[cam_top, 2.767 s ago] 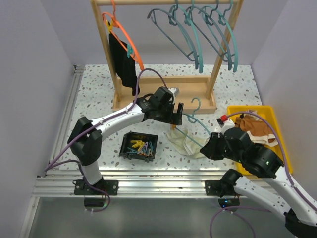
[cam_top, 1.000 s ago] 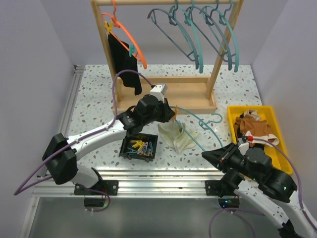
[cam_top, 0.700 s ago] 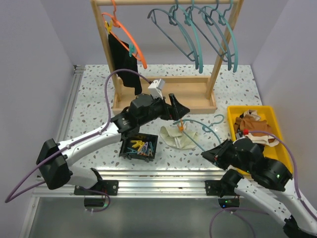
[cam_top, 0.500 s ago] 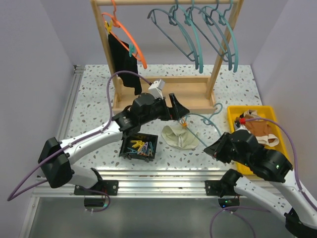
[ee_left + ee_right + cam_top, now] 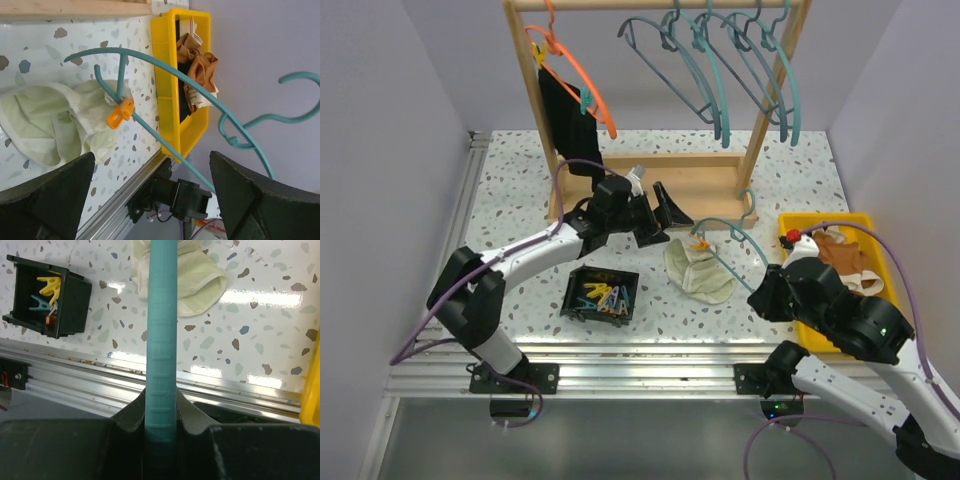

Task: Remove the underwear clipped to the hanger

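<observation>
The cream-white underwear (image 5: 701, 271) lies crumpled on the table, pinned by an orange clip (image 5: 700, 243) to a teal hanger (image 5: 732, 236). My right gripper (image 5: 766, 292) is shut on that hanger's bar (image 5: 161, 330), just right of the cloth (image 5: 196, 273). My left gripper (image 5: 668, 221) stands open, left of the clip and apart from it. In the left wrist view the clip (image 5: 120, 114) and cream cloth (image 5: 47, 125) lie ahead of the wide jaws, nothing between them. The black underwear (image 5: 567, 122) hangs from an orange hanger (image 5: 578, 72) on the rack.
A wooden rack (image 5: 650, 188) at the back carries several teal hangers (image 5: 722, 62). A black box (image 5: 602, 295) of clothespins sits near the front edge. A yellow bin (image 5: 789, 226) with brown clothes (image 5: 844, 256) stands at the right.
My left gripper let go of the orange clip, opened wide and drew back toward the rack. My right gripper carried the hanger and cream underwear rightward and farther from the front edge.
</observation>
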### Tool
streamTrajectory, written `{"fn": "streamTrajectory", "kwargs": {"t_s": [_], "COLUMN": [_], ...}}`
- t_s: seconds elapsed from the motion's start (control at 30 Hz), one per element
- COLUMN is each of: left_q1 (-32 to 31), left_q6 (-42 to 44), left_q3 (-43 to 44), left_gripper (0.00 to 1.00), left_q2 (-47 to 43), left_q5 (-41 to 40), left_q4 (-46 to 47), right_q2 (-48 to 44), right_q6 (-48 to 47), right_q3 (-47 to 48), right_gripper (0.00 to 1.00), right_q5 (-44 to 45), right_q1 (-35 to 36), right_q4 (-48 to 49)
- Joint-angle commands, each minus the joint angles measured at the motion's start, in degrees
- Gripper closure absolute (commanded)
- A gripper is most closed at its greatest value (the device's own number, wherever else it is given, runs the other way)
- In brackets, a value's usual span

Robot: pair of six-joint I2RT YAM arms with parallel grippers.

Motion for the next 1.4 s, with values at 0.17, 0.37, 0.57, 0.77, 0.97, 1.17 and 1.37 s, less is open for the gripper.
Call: {"fn": "streamTrajectory", "kwargs": {"t_s": [0.17,0.37,0.57,0.77,0.97,1.17,1.37], "left_q1": [2.43,2.43,2.69,2.69,2.69,2.61,2.52], "left_q6": [-9.09,-12.26,-20.07,-20.87,-22.53,-23.95,-23.86], "left_q3": [4.78,5.84,3.3,4.79,3.48,3.12,1.98], "left_gripper": [0.0,0.0,0.0,0.0,0.07,0.36,0.88], "left_q2": [10.03,13.3,14.18,16.11,17.61,17.44,16.91], "left_q5": [17.78,20.44,20.61,21.93,23.51,24.22,24.57], "left_q4": [5.79,8.25,17.38,17.13,17.92,21.79,22.84], "right_q2": [-3.01,-1.35,1.2,0.94,0.15,0.06,-0.2], "right_q6": [-9.41,-12.31,-14.6,-15.39,-16.1,-16.45,-16.36], "right_q3": [3.4,4.81,6.3,7.0,7.44,7.44,7.79], "right_gripper": [1.0,1.0,1.0,1.0,1.0,1.0,1.0], "right_q5": [1.58,-0.62,-1.76,-2.11,-2.11,-1.5,0.34], "right_q1": [0.03,0.03,0.03,0.11,0.11,0.11,0.03], "right_q4": [4.04,5.72,5.99,5.99,5.99,5.73,4.67]}}
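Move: The orange clip on the hanger lies about 7 cm to the left hand's right, 3 cm back and some 7 cm below. From the same hand, the pale underwear's middle is roughly 7 cm right, 10 cm back and 15 cm lower, and the clip box some 18 cm left, 15 cm back and 17 cm below. From the right hand, which already holds the hanger, the clip is about 12 cm ahead, 12 cm left and 8 cm below. Left hand moves about 5 cm right and somewhat down and pinches the orange clip while right lifts hanger slightly. ##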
